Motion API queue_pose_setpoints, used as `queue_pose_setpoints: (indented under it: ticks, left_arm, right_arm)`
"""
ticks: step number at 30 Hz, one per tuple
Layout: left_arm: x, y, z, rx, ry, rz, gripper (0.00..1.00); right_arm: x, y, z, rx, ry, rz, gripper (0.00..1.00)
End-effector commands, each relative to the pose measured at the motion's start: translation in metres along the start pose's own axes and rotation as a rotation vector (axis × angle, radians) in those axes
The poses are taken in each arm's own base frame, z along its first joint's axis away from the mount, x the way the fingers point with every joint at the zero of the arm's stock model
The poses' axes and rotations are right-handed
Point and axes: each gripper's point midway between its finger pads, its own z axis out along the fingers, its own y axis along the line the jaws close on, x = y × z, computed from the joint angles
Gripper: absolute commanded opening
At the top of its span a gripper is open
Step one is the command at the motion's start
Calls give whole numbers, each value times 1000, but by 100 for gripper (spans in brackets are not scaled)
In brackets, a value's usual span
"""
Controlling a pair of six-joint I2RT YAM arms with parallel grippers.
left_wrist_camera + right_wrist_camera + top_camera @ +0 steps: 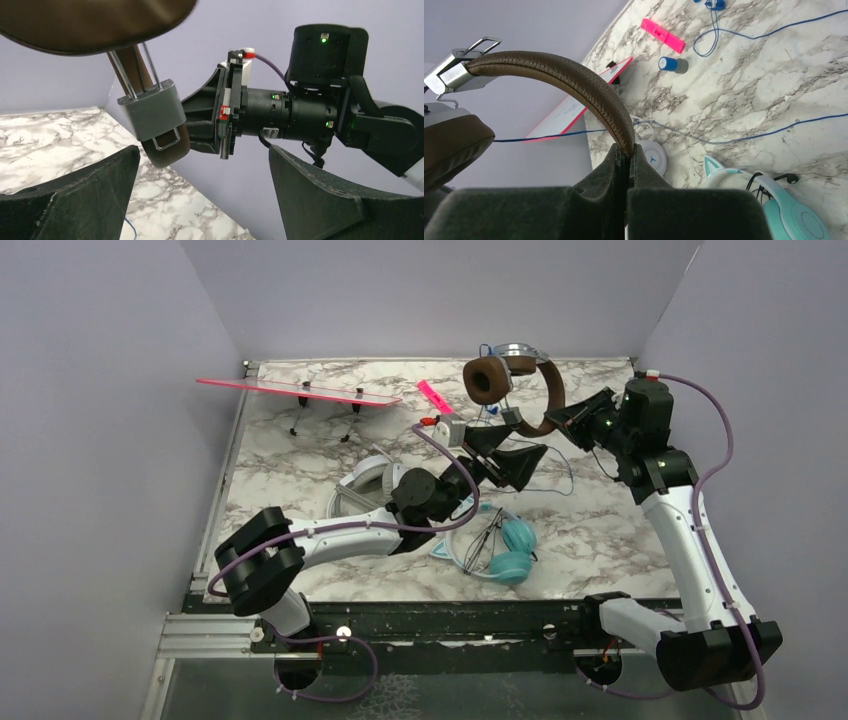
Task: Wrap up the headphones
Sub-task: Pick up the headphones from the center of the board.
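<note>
The brown headphones (pixel 487 380) hang in the air over the back of the table. My right gripper (pixel 572 420) is shut on their leather headband (pixel 574 85), pinched at the fingertips (pixel 628 152). My left gripper (pixel 515 462) stands wide open just below and left of them, holding nothing. In the left wrist view (pixel 204 155) the grey slider block (pixel 150 112) hangs near the left finger. Their blue cord (pixel 560 475) trails on the table. The white-grey headphones (pixel 365 480) lie partly under the left arm. The teal cat-ear headphones (pixel 505 550) lie near the front.
A pink-edged clear panel (pixel 300 392) on small legs stands at the back left. A pink clip (pixel 434 396) and a small blue-grey cylinder (pixel 672 64) lie near the table's middle back. Purple walls close in the left, back and right.
</note>
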Motion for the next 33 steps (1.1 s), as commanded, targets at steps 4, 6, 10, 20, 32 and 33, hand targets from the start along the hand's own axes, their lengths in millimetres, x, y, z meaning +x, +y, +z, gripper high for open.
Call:
queue_pose_setpoints:
  ticks: [4, 6, 10, 20, 32, 33]
  left_arm:
    - [-26, 7, 15, -90, -123, 35, 96]
    - [-20, 10, 24, -110, -93, 67, 88]
    - [-9, 19, 29, -160, -69, 36, 71]
    - [-3, 27, 30, -218, -61, -58, 19]
    - [-37, 12, 21, -139, -135, -80, 0]
    - [-40, 11, 19, -132, -146, -77, 0]
  right_arm:
    - [-4, 4, -9, -33, -59, -81, 1]
    - [0, -1, -11, -26, -49, -84, 1]
    - [5, 3, -17, -49, -34, -110, 1]
    - [0, 5, -29, -56, -59, -203, 1]
    - [9, 9, -16, -56, 60, -304, 77]
    - [14, 7, -11, -55, 97, -298, 80]
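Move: The brown headphones hang from the right fingers, and the gray metal slider at the headband's near end sits about 5 cm ahead of the open left hand, 1 cm to its left and 2 cm higher. The nearer brown ear cup is some 10 cm ahead, 6 cm left and 6 cm above the left hand. The pinched headband lies roughly 4 cm ahead, 4 cm right and 2 cm up. From the right hand the slider is about 6 cm to the left, level with it both ways. The gray slider is taken between the left fingers: the left hand goes forward about 3.5 cm and closes, pinching it from either side, then tips down slightly. The right hand keeps the headband while easing back some 2 cm towards the robot and rolling its left side down, then opens wide to release the band and starts to rise. ##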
